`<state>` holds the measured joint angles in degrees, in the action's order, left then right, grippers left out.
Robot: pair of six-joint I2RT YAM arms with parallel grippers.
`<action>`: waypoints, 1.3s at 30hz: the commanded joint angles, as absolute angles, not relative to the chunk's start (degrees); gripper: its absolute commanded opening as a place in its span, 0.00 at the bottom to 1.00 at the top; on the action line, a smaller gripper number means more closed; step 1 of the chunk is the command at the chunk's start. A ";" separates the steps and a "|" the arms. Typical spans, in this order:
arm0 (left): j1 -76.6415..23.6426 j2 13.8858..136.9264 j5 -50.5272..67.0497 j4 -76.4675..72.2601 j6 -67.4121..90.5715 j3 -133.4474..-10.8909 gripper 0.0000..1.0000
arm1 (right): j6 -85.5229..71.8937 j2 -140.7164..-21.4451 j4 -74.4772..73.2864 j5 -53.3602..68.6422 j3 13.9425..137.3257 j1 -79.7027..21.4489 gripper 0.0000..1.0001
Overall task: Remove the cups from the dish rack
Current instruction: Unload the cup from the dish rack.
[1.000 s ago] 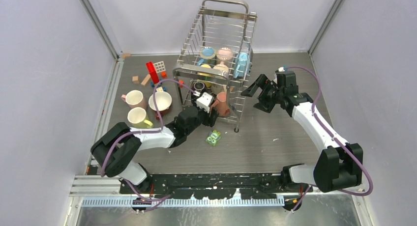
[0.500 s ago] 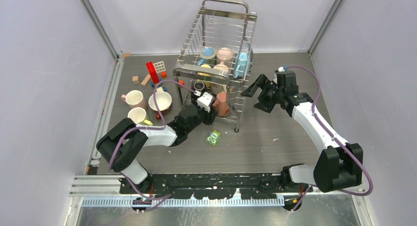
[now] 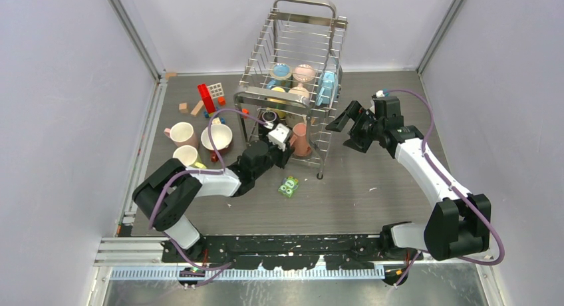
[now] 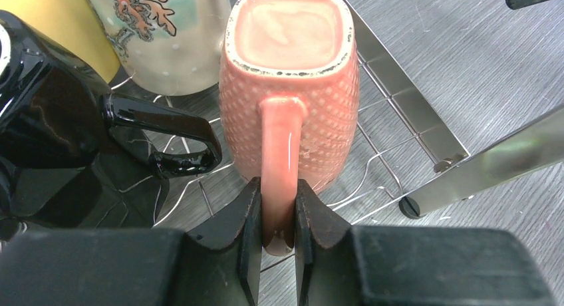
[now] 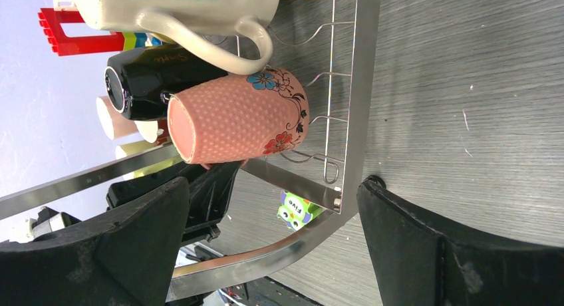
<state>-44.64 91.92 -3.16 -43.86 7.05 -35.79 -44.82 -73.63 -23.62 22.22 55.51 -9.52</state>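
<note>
The dish rack (image 3: 304, 0) stands at the back centre, its lower tier (image 4: 392, 86) lying on the table. A salmon cup (image 4: 289, 86) stands upside down on that tier, near the front right corner. My left gripper (image 4: 278, 216) is shut on its handle, which is pinched between both fingers. From above, the left gripper (image 3: 286, 148) sits just left of the salmon cup (image 3: 300, 140). A black cup (image 4: 46, 120) and a cream cup (image 4: 166, 40) stand beside it. My right gripper (image 3: 346, 128) hangs open just right of the rack, with nothing between its fingers (image 5: 425, 246).
Three cups stand on the table at left: pink (image 3: 181, 133), dark red (image 3: 217, 137) and yellow (image 3: 186, 156). Several more fill the lower tier, among them a light blue one (image 3: 327, 86). Toy blocks (image 3: 209, 96) lie at the back left. A green packet (image 3: 288, 185) lies in front of the rack.
My left gripper has shut on the salmon cup's handle, and the left arm's elbow has shifted slightly. The right arm has not moved.
</note>
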 commanded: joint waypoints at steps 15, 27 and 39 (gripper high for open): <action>-44.56 85.68 -4.65 -50.09 8.13 -34.63 0.00 | -43.77 -71.80 -22.24 22.59 56.70 -9.32 1.00; -44.82 79.82 -4.98 -50.71 8.06 -30.97 0.00 | -44.02 -70.98 -22.02 22.59 56.28 -9.29 1.00; -44.82 76.00 -6.35 -50.80 10.37 -29.94 0.00 | -44.12 -68.72 -23.07 21.61 56.36 -9.27 1.00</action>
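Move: The left fingers are already round the pink mug's handle, with the upturned mug's middle about 3 cm ahead, 4 cm right and roughly level. The black mug stands some 6 cm ahead and 6 cm left of the hand, the rack's front post about 5 cm back and 8 cm right. The yellow cup already unloaded is about 30 cm left and 4 cm back. From the right hand the pink mug is some 12 cm left, 3 cm ahead, 6 cm below. Keep the left pads pinched on the pink mug's handle and tighten the grip without shifting at first. Then lift the mug about 4 cm, drawing it some 3 cm back and to the left along the way, away from the rack's front post, and finish going nearly straight up. Let the wrist tilt only slightly, by about 5 degrees. ##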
